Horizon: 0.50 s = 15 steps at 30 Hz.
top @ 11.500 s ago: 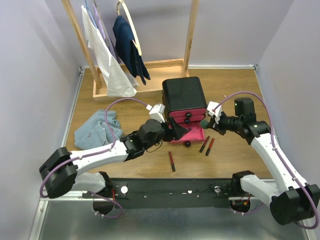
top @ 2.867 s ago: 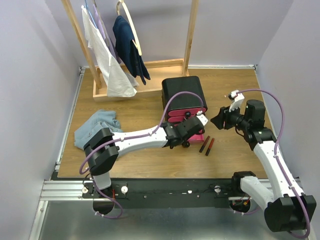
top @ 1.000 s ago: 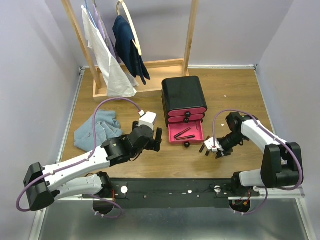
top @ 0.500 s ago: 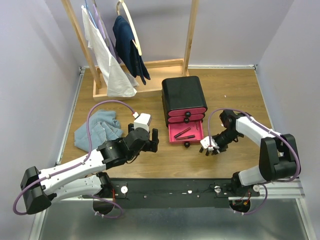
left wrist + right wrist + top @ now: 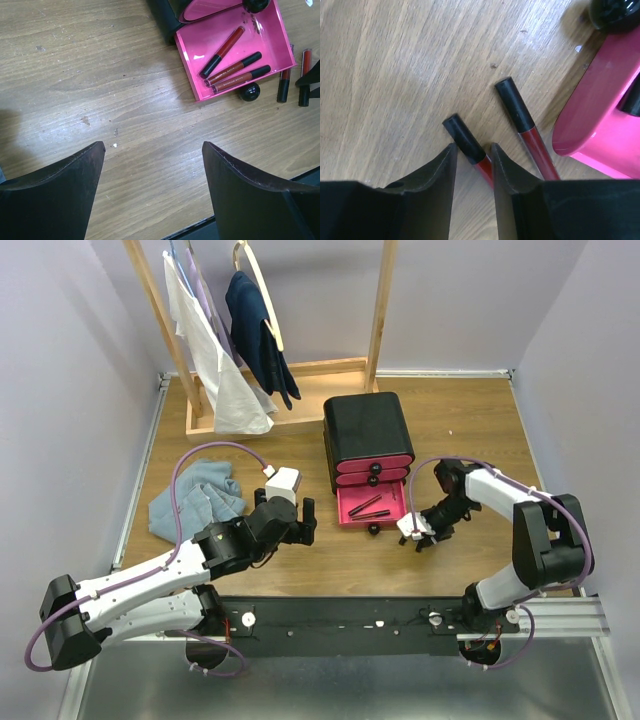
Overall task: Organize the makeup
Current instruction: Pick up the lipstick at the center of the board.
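Note:
The black box's lowest pink drawer (image 5: 270,35) stands pulled out with three dark red-black lip tubes (image 5: 223,51) lying in it. Two more lip tubes rest on the wood just right of it. My right gripper (image 5: 472,147) is down over the outer tube (image 5: 462,136), one finger on each side with small gaps, so it is open and close around it. The other tube (image 5: 520,117) lies beside the drawer (image 5: 605,135). From above, the right gripper (image 5: 417,534) hides most of that pair. My left gripper (image 5: 303,521) hovers wide open and empty left of the drawer (image 5: 395,502).
The black box (image 5: 365,430) sits mid-table behind the open drawer, whose round black knob (image 5: 249,91) faces the near edge. A light blue cloth (image 5: 195,500) lies crumpled at the left. A wooden clothes rack (image 5: 255,340) with hanging garments stands at the back.
My right gripper has come down onto the outer lip tube and opened a little. The left arm has drawn back slightly from the drawer, still open.

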Available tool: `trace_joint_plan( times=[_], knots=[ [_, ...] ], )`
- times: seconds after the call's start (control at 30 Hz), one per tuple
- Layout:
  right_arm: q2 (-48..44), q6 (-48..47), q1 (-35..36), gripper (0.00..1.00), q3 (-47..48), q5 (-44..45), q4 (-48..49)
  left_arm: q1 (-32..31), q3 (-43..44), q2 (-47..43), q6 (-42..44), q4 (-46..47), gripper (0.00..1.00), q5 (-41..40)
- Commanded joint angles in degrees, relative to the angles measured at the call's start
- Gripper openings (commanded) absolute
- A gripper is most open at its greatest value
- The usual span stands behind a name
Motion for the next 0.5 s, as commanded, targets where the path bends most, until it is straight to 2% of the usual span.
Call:
trace_joint_plan(
  times=[0.0, 0.13, 0.23, 0.4, 0.47],
  knots=[
    [0.61, -0.93, 0.33, 0.36, 1.03, 3.95, -0.32, 0.42, -0.42, -0.66, -0.86, 0.08, 0.88, -2.17],
    [-0.62, -1.47, 0.33, 0.30, -1.43, 6.93, -0.06, 0.42, -0.69, -0.58, -0.95, 0.26, 0.88, -2.35],
    [-1.32, -0.24, 0.24, 0.22, -3.28, 7.91, 0.30, 0.51, -0.86, -0.66, -1.04, 0.52, 0.88, -2.35],
    [-5.18, 0.73, 0.24, 0.10, -4.42, 5.45, -2.07, 0.60, -0.86, -0.57, -1.04, 0.70, 0.88, -2.17],
    [-7.03, 0.64, 0.33, 0.07, -3.90, 1.96, -3.56, 0.60, -0.86, -0.49, -0.95, 0.96, 0.88, -2.00]
  ],
)
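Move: The lipstick sits between the right hand's open fingertips, its middle about 1 cm ahead, 1 cm to the right and 1 cm lower, cap end pointing back and left. The other lipstick lies roughly 3 cm ahead and 4 cm left of this hand; the open drawer's front knob is some 13 cm left and 2 cm ahead. From the left hand the lipstick is about 38 cm to the right, roughly level fore-and-aft, 14 cm lower. With its fingers already down astride the lipstick, the right hand closes them to about half their gap and pinches the tube around where the cap meets the red body. While closing it slides right and slightly back, some 1.5 cm in all, away from the other lipstick and the drawer, keeping its height just over the board and barely tilting. ##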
